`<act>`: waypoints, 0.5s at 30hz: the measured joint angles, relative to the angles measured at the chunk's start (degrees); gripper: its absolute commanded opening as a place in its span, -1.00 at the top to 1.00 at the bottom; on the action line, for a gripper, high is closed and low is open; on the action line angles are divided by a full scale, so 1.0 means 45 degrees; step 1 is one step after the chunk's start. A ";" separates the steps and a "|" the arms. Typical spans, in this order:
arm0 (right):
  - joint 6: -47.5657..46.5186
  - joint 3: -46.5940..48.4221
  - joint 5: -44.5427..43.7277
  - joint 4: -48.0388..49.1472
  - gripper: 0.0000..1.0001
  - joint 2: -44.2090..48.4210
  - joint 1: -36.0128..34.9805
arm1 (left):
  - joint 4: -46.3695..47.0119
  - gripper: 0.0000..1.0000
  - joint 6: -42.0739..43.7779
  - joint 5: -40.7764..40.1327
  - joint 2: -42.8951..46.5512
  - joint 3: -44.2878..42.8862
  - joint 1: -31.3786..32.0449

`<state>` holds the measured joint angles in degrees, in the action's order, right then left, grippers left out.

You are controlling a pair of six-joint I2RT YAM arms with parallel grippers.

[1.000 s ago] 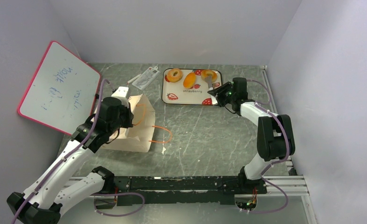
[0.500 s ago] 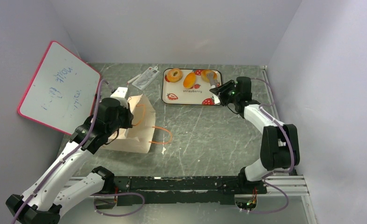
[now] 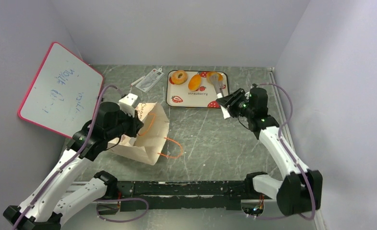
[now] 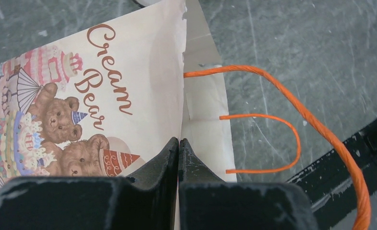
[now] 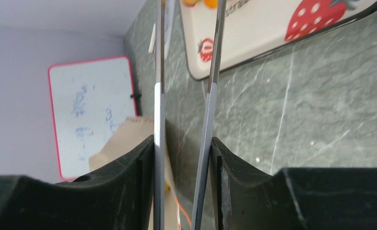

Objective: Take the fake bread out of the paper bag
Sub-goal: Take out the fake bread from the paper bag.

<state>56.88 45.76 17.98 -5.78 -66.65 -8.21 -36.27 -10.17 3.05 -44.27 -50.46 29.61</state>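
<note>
The cream paper bag [image 3: 146,136] with bear print and orange handles [image 3: 170,148] stands tilted at left centre. My left gripper [image 3: 135,122] is shut on its upper edge; the left wrist view shows the black fingers [image 4: 178,143] pinched on the bag's paper [image 4: 129,72]. The bag's inside is hidden. Three pieces of glossy orange fake bread lie on the strawberry tray [image 3: 196,98]: a ring [image 3: 179,76], an oval bun [image 3: 195,82] and another ring [image 3: 214,76]. My right gripper [image 3: 229,102] holds metal tongs [image 3: 218,88], whose two arms [image 5: 159,72] point at the tray's right end.
A pink-framed whiteboard [image 3: 59,96] leans against the left wall. A small clear packet [image 3: 148,79] lies behind the bag, left of the tray. Grey walls close in the back and both sides. The black rail [image 3: 186,188] with the arm bases runs along the near edge.
My left gripper has pulled the bag's top edge to the right and the bag now stands more open. The right arm has risen with the tongs.
</note>
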 measured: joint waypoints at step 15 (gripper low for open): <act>-0.2025 -0.0389 0.2166 -0.3657 0.19 0.4192 -0.2312 | -0.1253 0.86 0.2730 0.2759 -0.3332 -0.1948 0.0000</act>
<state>47.77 44.01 27.73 -22.24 -47.79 -18.61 -41.91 2.11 15.46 -59.27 -59.22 29.61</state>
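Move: The right hand, holding the tongs, heads for the fake bread still inside the paper bag, about 37 cm to its left, 14 cm back and 13 cm below. On the tray, the nearest bread ring lies some 19 cm ahead of this hand and 4 cm left, 18 cm down. The bag's lower orange handle is about 22 cm left and 17 cm back of it, 15 cm down. From the left hand, pinching the bag's rim, the bread in the bag lies roughly 15 cm below and 2 cm back, level sideways. Backward fast, about 12 cm, the right hand carries the empty, still-spread tongs off from over the tray, also going 5 cm left towards the bag and rising early on, while turning them some 25 degrees counter-clockwise. The left hand keeps its pinch on the bag's rim and draws it right about 3 cm, sinking slightly later and turning clockwise. ##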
